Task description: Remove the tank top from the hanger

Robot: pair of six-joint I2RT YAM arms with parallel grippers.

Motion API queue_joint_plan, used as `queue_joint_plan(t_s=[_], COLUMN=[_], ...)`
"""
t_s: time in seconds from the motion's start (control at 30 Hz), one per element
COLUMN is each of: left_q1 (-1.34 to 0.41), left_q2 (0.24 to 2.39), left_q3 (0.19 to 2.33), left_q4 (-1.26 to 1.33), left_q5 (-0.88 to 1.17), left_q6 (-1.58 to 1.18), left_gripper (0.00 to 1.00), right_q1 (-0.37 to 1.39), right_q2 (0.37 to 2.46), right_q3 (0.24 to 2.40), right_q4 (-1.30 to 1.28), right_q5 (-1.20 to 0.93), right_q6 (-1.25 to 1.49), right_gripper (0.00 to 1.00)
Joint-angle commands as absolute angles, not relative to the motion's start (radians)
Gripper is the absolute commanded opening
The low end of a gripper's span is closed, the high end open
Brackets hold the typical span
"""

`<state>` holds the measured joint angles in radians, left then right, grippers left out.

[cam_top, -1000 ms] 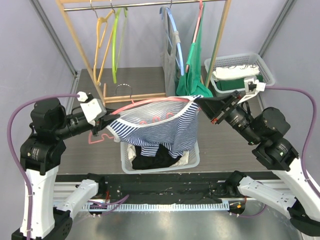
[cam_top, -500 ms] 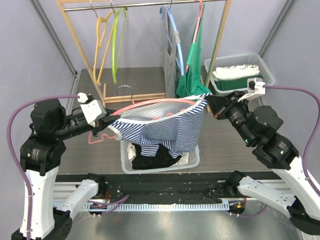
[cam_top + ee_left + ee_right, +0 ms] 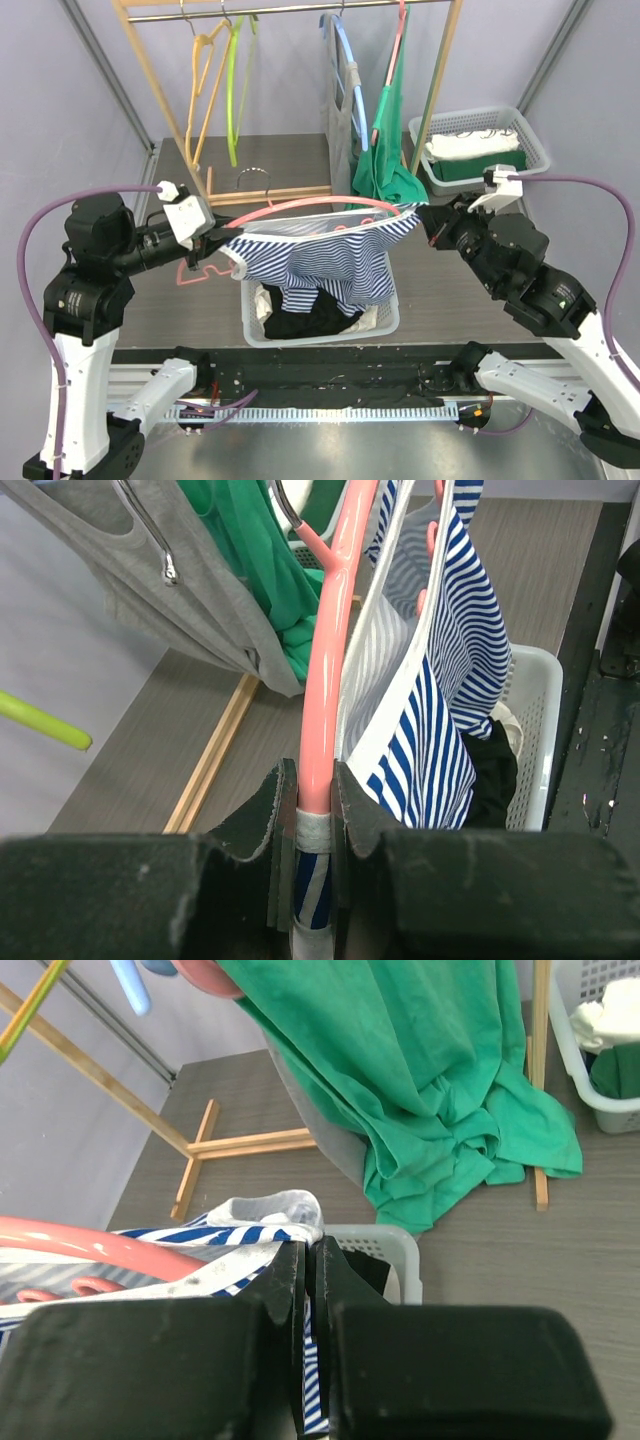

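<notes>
A blue-and-white striped tank top (image 3: 330,262) hangs stretched on a pink hanger (image 3: 305,205) above a white laundry basket (image 3: 385,322). My left gripper (image 3: 222,243) is shut on the hanger's arm (image 3: 322,695), with a bit of striped strap pinched alongside it. My right gripper (image 3: 422,214) is shut on the tank top's other edge (image 3: 262,1232), holding the fabric taut to the right. In the right wrist view the pink hanger (image 3: 90,1243) runs just left of the fingers (image 3: 285,1270).
A wooden clothes rack (image 3: 170,110) stands behind with yellow (image 3: 200,90), green (image 3: 233,85) and blue hangers (image 3: 345,60), a grey garment (image 3: 338,125) and a green one (image 3: 385,165). A white basket (image 3: 530,140) with clothes sits far right. Dark clothes (image 3: 310,320) lie in the near basket.
The right gripper has pulled the tank top's edge further right and away, stretching the fabric along the hanger. The left gripper has stayed put on the hanger.
</notes>
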<state>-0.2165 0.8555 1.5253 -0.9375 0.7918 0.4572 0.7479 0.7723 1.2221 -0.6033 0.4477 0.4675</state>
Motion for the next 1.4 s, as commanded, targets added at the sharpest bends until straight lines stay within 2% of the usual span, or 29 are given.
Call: queue_joint_plan(t_s=[0.0,0.4,0.6,0.67,0.73,0.8,0.83,0.9,0.97,1.17,1.27,1.37], left_q1=[-0.212,-0.212,-0.21,-0.212,-0.212,-0.212,-0.212,-0.212,-0.212,-0.215,-0.216,-0.224], left_q2=[0.833,0.841,0.848,0.85,0.848,0.842,0.844,0.862,0.874,0.908,0.911,0.926], left_q3=[1.554,1.575,1.562,1.545,1.516,1.476,1.471,1.48,1.497,1.534,1.537,1.581], left_q4=[-0.851,-0.828,-0.779,-0.772,-0.773,-0.773,-0.773,-0.773,-0.773,-0.739,-0.752,-0.868], left_q5=[0.787,0.807,0.828,0.813,0.792,0.79,0.788,0.793,0.802,0.827,0.908,1.005], left_q6=[0.445,0.403,0.333,0.334,0.359,0.403,0.41,0.414,0.419,0.413,0.442,0.52], left_gripper=[0.0,0.0,0.0,0.0,0.0,0.0,0.0,0.0,0.0,0.0,0.0,0.0], right_q1=[0.732,0.73,0.732,0.73,0.732,0.732,0.73,0.73,0.732,0.729,0.729,0.732], right_q2=[0.73,0.744,0.721,0.726,0.724,0.71,0.694,0.677,0.661,0.617,0.609,0.656], right_q3=[1.192,1.083,1.035,1.064,1.121,1.155,1.16,1.175,1.193,1.302,1.324,1.373], right_q4=[-0.71,-0.704,-0.557,-0.581,-0.618,-0.637,-0.637,-0.64,-0.655,-0.625,-0.551,-0.535], right_q5=[0.597,0.497,0.261,0.238,0.244,0.22,0.2,0.14,0.051,0.014,-0.037,-0.113], right_q6=[0.483,0.503,0.417,0.316,0.258,0.215,0.21,0.189,0.154,0.1,0.068,0.038], right_gripper=[0.01,0.01,0.01,0.24,0.4,0.47,0.58,0.65,0.69,0.72,0.76,0.76])
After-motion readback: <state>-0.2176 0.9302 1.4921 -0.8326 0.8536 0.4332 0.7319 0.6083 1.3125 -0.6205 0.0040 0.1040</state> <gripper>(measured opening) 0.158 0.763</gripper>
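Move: The tank top's right shoulder is already pinched in the right fingers. The pink hanger's free end is about 4 cm to their left, level with them. The basket's middle lies some 21 cm left, 2 cm back and 32 cm below, and the green top hangs around 20 cm ahead, 3 cm left and 6 cm lower. From the left hand, clamping the hanger's other end, the free end is about 30 cm right and 3 cm ahead. The tank top's right shoulder is drawn down beside the hanger's free end by the right hand, about 8 cm towards the basket. The right fingers then open wide and let go, and the hand backs off upwards some 13 cm while drawing back towards its base, its fingertips tilting up and swinging counter-clockwise. The left hand keeps its pinch on hanger and cloth and ends about 3 cm farther forward. ##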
